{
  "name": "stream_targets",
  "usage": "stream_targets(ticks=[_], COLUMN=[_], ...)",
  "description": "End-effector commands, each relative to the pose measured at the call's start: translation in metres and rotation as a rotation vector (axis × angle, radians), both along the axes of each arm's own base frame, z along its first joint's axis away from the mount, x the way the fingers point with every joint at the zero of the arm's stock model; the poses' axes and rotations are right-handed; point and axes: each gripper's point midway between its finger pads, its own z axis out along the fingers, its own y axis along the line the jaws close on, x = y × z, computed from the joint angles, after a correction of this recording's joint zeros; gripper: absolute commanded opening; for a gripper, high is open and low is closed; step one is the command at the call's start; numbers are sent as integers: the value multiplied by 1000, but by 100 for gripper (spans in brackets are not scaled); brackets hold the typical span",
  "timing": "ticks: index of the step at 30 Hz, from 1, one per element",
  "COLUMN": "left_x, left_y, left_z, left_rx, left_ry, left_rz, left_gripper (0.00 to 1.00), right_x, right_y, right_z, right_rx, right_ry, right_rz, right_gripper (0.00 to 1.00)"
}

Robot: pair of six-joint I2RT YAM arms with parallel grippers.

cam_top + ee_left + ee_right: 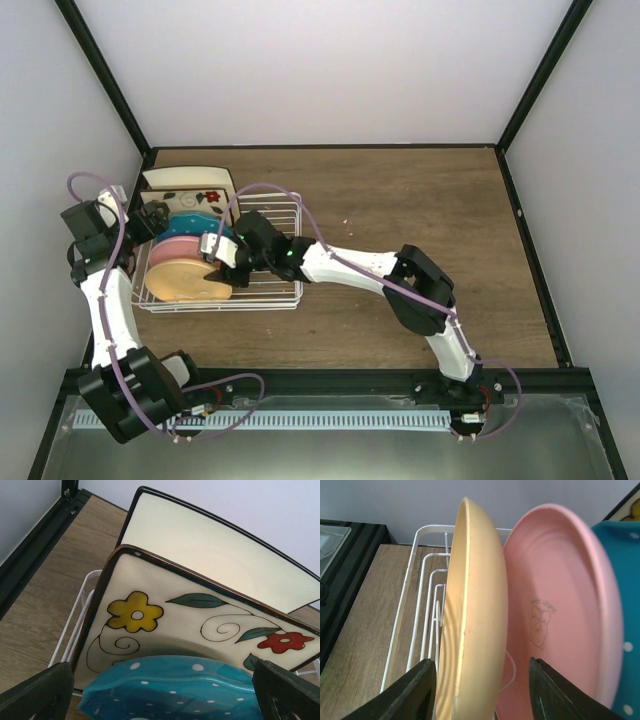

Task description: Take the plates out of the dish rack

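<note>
The white wire dish rack (284, 214) stands at the table's left and holds upright plates. From front to back they are a pale-orange plate (183, 283), a pink plate (176, 251), a teal dotted plate (196, 230), a flowered square cream plate (196, 196) and a plain square cream plate (185, 178). My right gripper (218, 268) is half open and closing, its jaws on either side of the pale-orange plate's rim (475, 610), with the pink plate (555, 605) beside it. My left gripper (157, 222) is open over the teal plate (170, 685), in front of the flowered plate (200, 625). No bright-orange plate is in view.
The rack's right half (275, 255) holds only bare prongs. Brown wooden table (420, 210) extends to the right of the rack. Grey walls with black frame bars (100, 80) close in the left, back and right sides. The rack's wires (427, 570) show left of the pale-orange plate.
</note>
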Motion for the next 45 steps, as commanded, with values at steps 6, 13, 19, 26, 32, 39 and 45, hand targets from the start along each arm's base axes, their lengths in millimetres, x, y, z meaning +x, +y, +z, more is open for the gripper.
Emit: stream_targets(ticks=[6,13,19,26,32,39,45], left_x=[3,3,11,28,38,36,33], left_y=[-3,-5,-1,4,5,3,-1], left_z=[7,7,40,139,173,174,165], left_rx=[23,10,1,-44,-90,-90,-89], left_ry=[-17,-20,-89,-280,-339,-343,-321], left_rz=[-50,-51,-30,-26,-43,-47,-64], left_gripper=[100,100,100,100,100,100,100], right_x=[4,14,19,18,38,170,260], right_y=[20,14,-7,-42,-93,-256,-436], right_z=[17,44,77,107,158,185,116], right_rx=[53,57,60,47,106,164,217], right_ry=[6,-44,-115,-147,-82,50,524], right_rz=[-7,-66,-133,-203,-330,-808,-1227], right_gripper=[2,1,1,1,1,1,1])
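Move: The right hand's half-open fingers already straddle the yellow plate's upper right rim; the plate's middle lies about 7 cm left of this hand, 2 cm back and 6 cm below. The pink plate stands 5 cm beyond the yellow one and level with it sideways; the blue dotted plate stands 10 cm beyond it, also level sideways. From the left hand, the yellow plate is some 12 cm back, 4 cm right and 12 cm below. Forward and up by about 5 cm each, the right hand shuts its fingers on the yellow plate's rim, then draws the plate up out of the rack, easing back a little, and sweeps fast, still pinching it, to the right and forward over the far table, turning some 60 degrees clockwise. Meanwhile the left hand, open and empty, rises about 17 cm and tips its fingers upward. ##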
